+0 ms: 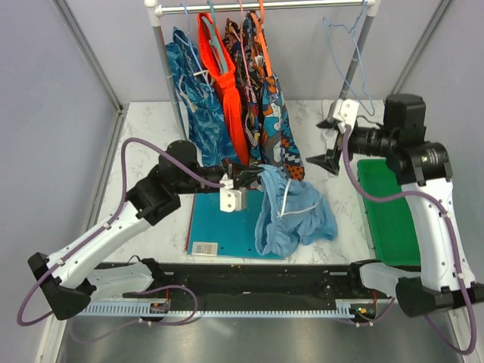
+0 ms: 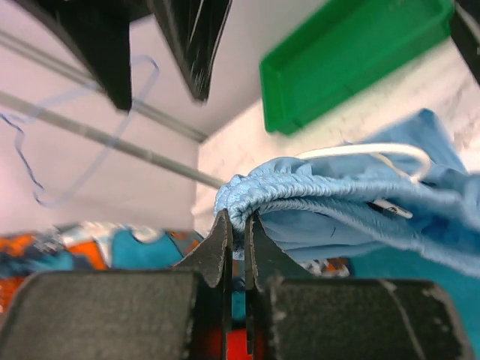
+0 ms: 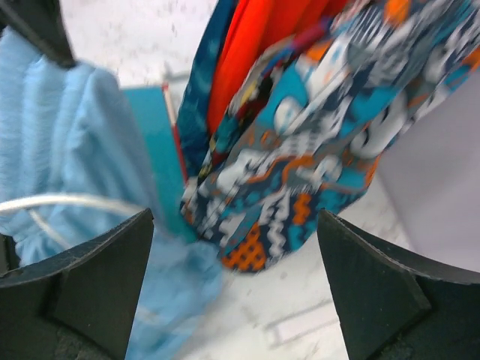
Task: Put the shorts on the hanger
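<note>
The light sky-blue shorts (image 1: 291, 213) hang bunched above the table's middle, white drawstrings showing. My left gripper (image 1: 255, 178) is shut on the ribbed waistband at their left end; in the left wrist view its jaws (image 2: 238, 223) pinch that edge of the shorts (image 2: 352, 210). The pale blue wire hanger (image 1: 352, 64) hangs on the rail at the back right, blurred in the left wrist view (image 2: 90, 142). Below the hanger my right gripper (image 1: 327, 144) stands open and empty, right of the shorts. Its wrist view shows wide jaws (image 3: 236, 262), with the shorts (image 3: 67, 150) at the left.
A rack rail at the back carries dark blue leafy shorts (image 1: 198, 98), orange shorts (image 1: 223, 76) and patterned shorts (image 1: 268, 106), close behind the left gripper. A teal mat (image 1: 219, 223) lies under the shorts. A green tray (image 1: 389, 212) sits at the right.
</note>
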`<state>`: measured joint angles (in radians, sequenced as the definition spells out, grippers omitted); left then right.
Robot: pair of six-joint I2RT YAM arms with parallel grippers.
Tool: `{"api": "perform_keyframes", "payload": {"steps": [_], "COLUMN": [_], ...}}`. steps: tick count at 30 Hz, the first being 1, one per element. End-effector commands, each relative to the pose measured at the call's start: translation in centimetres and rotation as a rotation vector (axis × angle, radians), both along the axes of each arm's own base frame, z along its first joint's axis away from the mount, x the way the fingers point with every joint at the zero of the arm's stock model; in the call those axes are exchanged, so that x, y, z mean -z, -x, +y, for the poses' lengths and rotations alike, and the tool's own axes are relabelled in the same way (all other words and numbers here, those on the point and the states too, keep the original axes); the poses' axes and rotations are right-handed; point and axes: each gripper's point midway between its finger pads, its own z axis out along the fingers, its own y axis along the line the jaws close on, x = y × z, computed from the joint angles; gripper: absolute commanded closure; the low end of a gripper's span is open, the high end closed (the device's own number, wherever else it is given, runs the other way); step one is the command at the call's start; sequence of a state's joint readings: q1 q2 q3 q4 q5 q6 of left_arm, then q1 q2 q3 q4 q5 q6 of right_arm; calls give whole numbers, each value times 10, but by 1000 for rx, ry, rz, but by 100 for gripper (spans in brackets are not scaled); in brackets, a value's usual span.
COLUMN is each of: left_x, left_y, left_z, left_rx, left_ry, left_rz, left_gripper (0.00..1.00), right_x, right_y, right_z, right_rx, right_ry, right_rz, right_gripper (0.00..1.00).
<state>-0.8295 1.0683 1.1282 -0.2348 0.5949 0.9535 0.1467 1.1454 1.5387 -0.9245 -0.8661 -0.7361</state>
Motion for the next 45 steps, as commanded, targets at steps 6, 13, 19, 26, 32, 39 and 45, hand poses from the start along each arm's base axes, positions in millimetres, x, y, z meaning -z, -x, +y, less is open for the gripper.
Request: {"api": "perform_keyframes", "payload": {"steps": [6, 13, 19, 26, 32, 39, 45], "left_x": [-70, -58, -58, -56, -53, -61, 14], "left_y": [31, 43, 51, 56, 50, -4, -33], "left_z": [-19, -23, -26, -27, -23, 16, 69], "left_rx": [214, 294, 360, 403, 347, -42, -349], "left_ry": [112, 84, 83, 77, 73, 246, 233], "left_rz": [72, 121, 127, 102, 99, 397, 721], "left_gripper": [98, 98, 98, 98, 95, 57, 33], "right_x": [-33, 4, 30, 37, 53, 27, -24], "right_y": [31, 72, 74, 88, 88, 58, -1], "right_z": [61, 85, 101, 119, 117, 104, 89], "right_rx": [-325, -430, -476, -547, -515, -316, -62], "right_ry": [-102, -3, 21, -2, 45, -24, -228], "right_rz": [13, 35, 143, 239, 320, 321, 292], "right_gripper": [2, 2, 2, 42, 100, 100, 100]}}
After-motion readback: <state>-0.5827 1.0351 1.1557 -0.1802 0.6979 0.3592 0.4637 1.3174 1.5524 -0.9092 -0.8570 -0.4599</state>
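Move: The shorts' gathered waistband is already pinched in the left fingers. From the wide-open right hand it lies about 15 cm left, 5 cm back and 6 cm lower. The patterned clothes' hem is some 8 cm ahead of the left hand, 5 cm to its right and 20 cm down. The blue folder lies flat 29 cm below the left hand, about 5 cm back and 7 cm to its left. The shorts' waistband stays pinched in the left hand, lifted about 5 cm, then eased back, as the right hand swings left and back roughly 10 cm each, sinking and turning some 30 degrees counter-clockwise, to pinch it close beside the left fingers. The left then opens, lets go and draws off forward and left; the right, keeping its pinch, carries forward about 5 cm. ##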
